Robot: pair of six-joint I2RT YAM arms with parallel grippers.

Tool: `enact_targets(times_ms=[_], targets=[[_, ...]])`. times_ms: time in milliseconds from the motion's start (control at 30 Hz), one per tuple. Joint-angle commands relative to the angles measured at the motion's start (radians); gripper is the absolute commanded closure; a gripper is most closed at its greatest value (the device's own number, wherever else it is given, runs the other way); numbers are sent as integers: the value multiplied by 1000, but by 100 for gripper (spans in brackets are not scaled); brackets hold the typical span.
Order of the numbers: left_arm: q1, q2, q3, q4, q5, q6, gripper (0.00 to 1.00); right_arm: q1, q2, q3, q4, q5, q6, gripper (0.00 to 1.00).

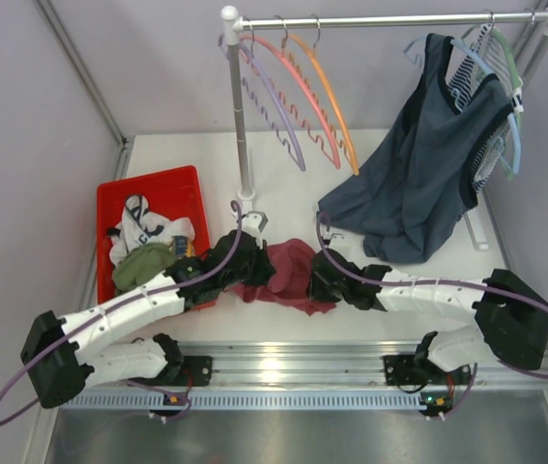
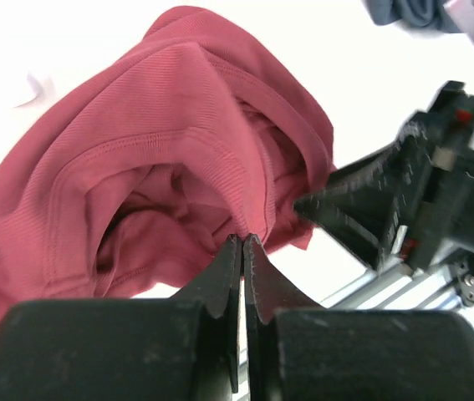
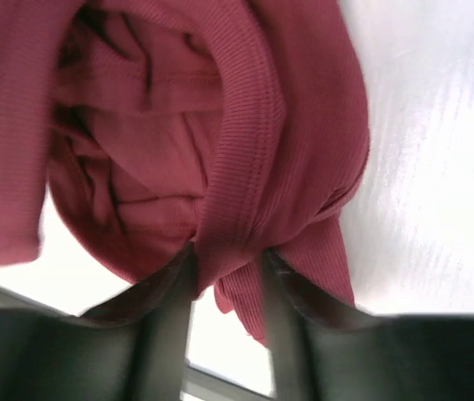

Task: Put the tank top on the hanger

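The maroon tank top (image 1: pixel 288 263) lies bunched on the white table between my two grippers. My left gripper (image 1: pixel 252 263) is at its left edge; in the left wrist view its jaws (image 2: pixel 242 240) are shut, pinching a fold of the tank top (image 2: pixel 178 142) at the tips. My right gripper (image 1: pixel 318 280) is at the cloth's right edge; in the right wrist view (image 3: pixel 228 271) it is closing its fingers around a ribbed hem band of the tank top (image 3: pixel 245 125). The orange hanger (image 1: pixel 330 97) hangs on the rail at the back, well away from both grippers.
A pink-red hanger (image 1: pixel 302 106) and a lilac hanger (image 1: pixel 275 111) hang beside the orange one. A dark blue-grey top (image 1: pixel 418 184) hangs at the right, reaching the table. A red bin (image 1: pixel 148 193) with an olive garment (image 1: pixel 141 263) stands left. The rail post (image 1: pixel 239 126) stands behind.
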Motion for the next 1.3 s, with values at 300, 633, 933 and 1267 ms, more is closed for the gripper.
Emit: enact_targets(times_ms=[300, 633, 933, 1267], targets=[[-1, -164, 277, -242, -2, 69, 100, 12, -324, 151, -328, 281, -44, 100], [-1, -189, 590, -319, -68, 128, 100, 14, -412, 561, -651, 401, -226, 100], [-3, -113, 894, -305, -133, 221, 100, 0, -225, 1050, -849, 551, -467, 98], [-1, -80, 881, -268, -87, 214, 100, -109, -56, 1327, -1059, 553, -564, 100]])
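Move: The left hand already holds a fold of the maroon tank top about 10 cm above the table; the orange hanger's near tip is roughly 15 cm to its right, 8 cm ahead and 30 cm higher, the purple hanger's tip some 10 cm left of that one. The tank top's middle lies about 6 cm left of the right hand and 3 cm ahead, its near-right edge between the half-open fingers. The grey tank top's hem is some 17 cm right and 13 cm ahead of the right hand. The right fingers finish closing and pinch the maroon edge close to the table, while the left keeps its pinch and is already rising; then both hands carry the cloth steeply up towards the near ends of the hangers, the left about 37 cm, the right some 41 cm. The right also swings out about 13 cm to its right and some 6 cm forward, the left only about 4 cm to its left, stretching the cloth between them as both wrists tip their fingers up by 35 to 40 degrees to nearly level. ##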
